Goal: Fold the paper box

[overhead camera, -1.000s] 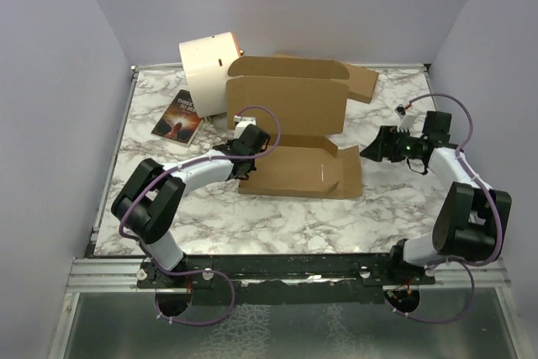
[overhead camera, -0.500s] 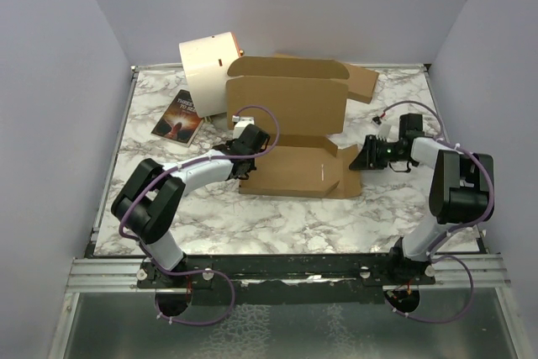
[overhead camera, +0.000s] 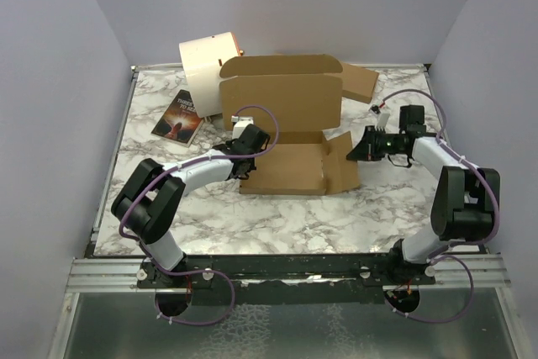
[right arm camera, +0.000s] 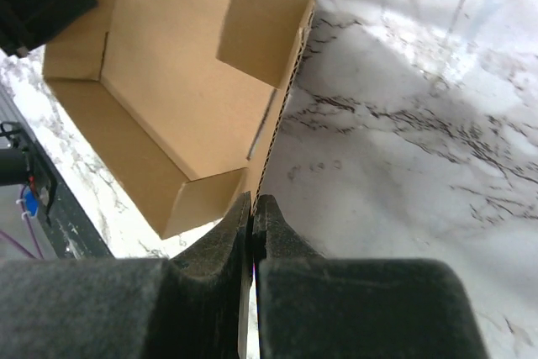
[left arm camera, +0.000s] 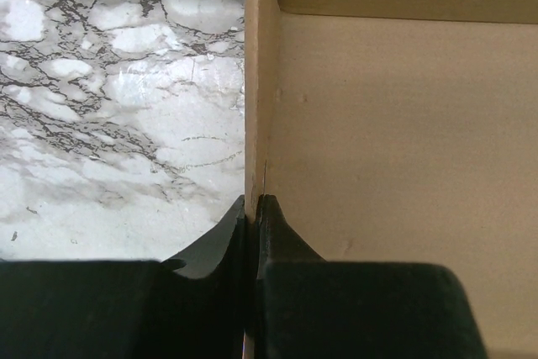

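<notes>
The paper box (overhead camera: 290,161) lies open mid-table, a brown cardboard tray with its tall lid panel (overhead camera: 282,98) standing up at the back. My left gripper (overhead camera: 244,166) is shut on the box's left side wall; in the left wrist view the thin wall edge (left arm camera: 256,81) runs straight in between the closed fingertips (left arm camera: 254,205). My right gripper (overhead camera: 355,152) is shut on the right side flap (overhead camera: 343,161). In the right wrist view the flap's corrugated edge (right arm camera: 282,115) is pinched at the gripper (right arm camera: 254,201), with the box interior (right arm camera: 168,81) beyond.
A cream cylindrical drum (overhead camera: 206,69) stands at the back left, touching the lid panel's left edge. A dark book (overhead camera: 178,115) lies left of the box. A flat cardboard piece (overhead camera: 361,81) sits behind the box at the back right. Purple walls enclose the marble table (overhead camera: 277,220).
My right arm swung left to the box and its gripper closed on the right side flap. The lid panel shifted slightly left. The left gripper stayed clamped.
</notes>
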Controlling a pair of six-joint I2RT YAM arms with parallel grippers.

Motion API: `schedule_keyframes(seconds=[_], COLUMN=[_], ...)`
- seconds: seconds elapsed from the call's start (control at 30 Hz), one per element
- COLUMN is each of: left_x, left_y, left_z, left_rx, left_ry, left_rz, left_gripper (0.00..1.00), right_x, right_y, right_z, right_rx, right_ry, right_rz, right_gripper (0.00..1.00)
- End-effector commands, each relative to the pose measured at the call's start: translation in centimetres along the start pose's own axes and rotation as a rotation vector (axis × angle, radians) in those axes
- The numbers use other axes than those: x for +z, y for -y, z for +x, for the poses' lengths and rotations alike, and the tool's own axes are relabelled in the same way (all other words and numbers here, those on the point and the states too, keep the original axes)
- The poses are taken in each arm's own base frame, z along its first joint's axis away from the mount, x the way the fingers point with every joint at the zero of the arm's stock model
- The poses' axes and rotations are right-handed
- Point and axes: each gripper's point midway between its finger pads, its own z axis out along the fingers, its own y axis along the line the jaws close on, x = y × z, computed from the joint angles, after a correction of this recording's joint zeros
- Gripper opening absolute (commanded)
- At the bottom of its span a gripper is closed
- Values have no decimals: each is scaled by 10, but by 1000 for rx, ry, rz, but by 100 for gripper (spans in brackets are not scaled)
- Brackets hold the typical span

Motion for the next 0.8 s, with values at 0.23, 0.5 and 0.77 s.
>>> schedule_keyframes(seconds=[0.23, 0.5, 0.77], left_x=[-11, -9, -7], left_y=[30, 36, 34], left_z=[-2, 0, 3], left_rx=[-17, -11, -6], left_ry=[-12, -17, -23], left_rz=[93, 98, 86], left_gripper=[0, 0, 0], right_x=[10, 24, 28], right_y=[-26, -48, -51], right_z=[-27, -19, -11], right_rx=[-35, -67, -65], right_ry=[-1, -58, -64], right_rz=[-62, -121, -168], right_gripper=[1, 8, 35])
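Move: The right flap is already pinched at its outer edge by the right hand; its fold line, where it meets the box, lies about 6 cm left of that hand, 2 cm back and 6 cm below. The middle of the front wall is some 17 cm left and 8 cm back, and the raised lid about 16 cm left and 8 cm farther out. From the left hand, closed on the left wall, that right fold line is roughly 20 cm right and 2 cm ahead, slightly lower. The right flap, still pinched at its outer edge, is swung left and up towards its fold line by the right hand, about 4.5 cm left and half that up. Rising stops once the fingers start to part around the edge late on, the hand easing on leftward. The left hand keeps its pinch on the left wall and shifts about 1.5 cm right. ##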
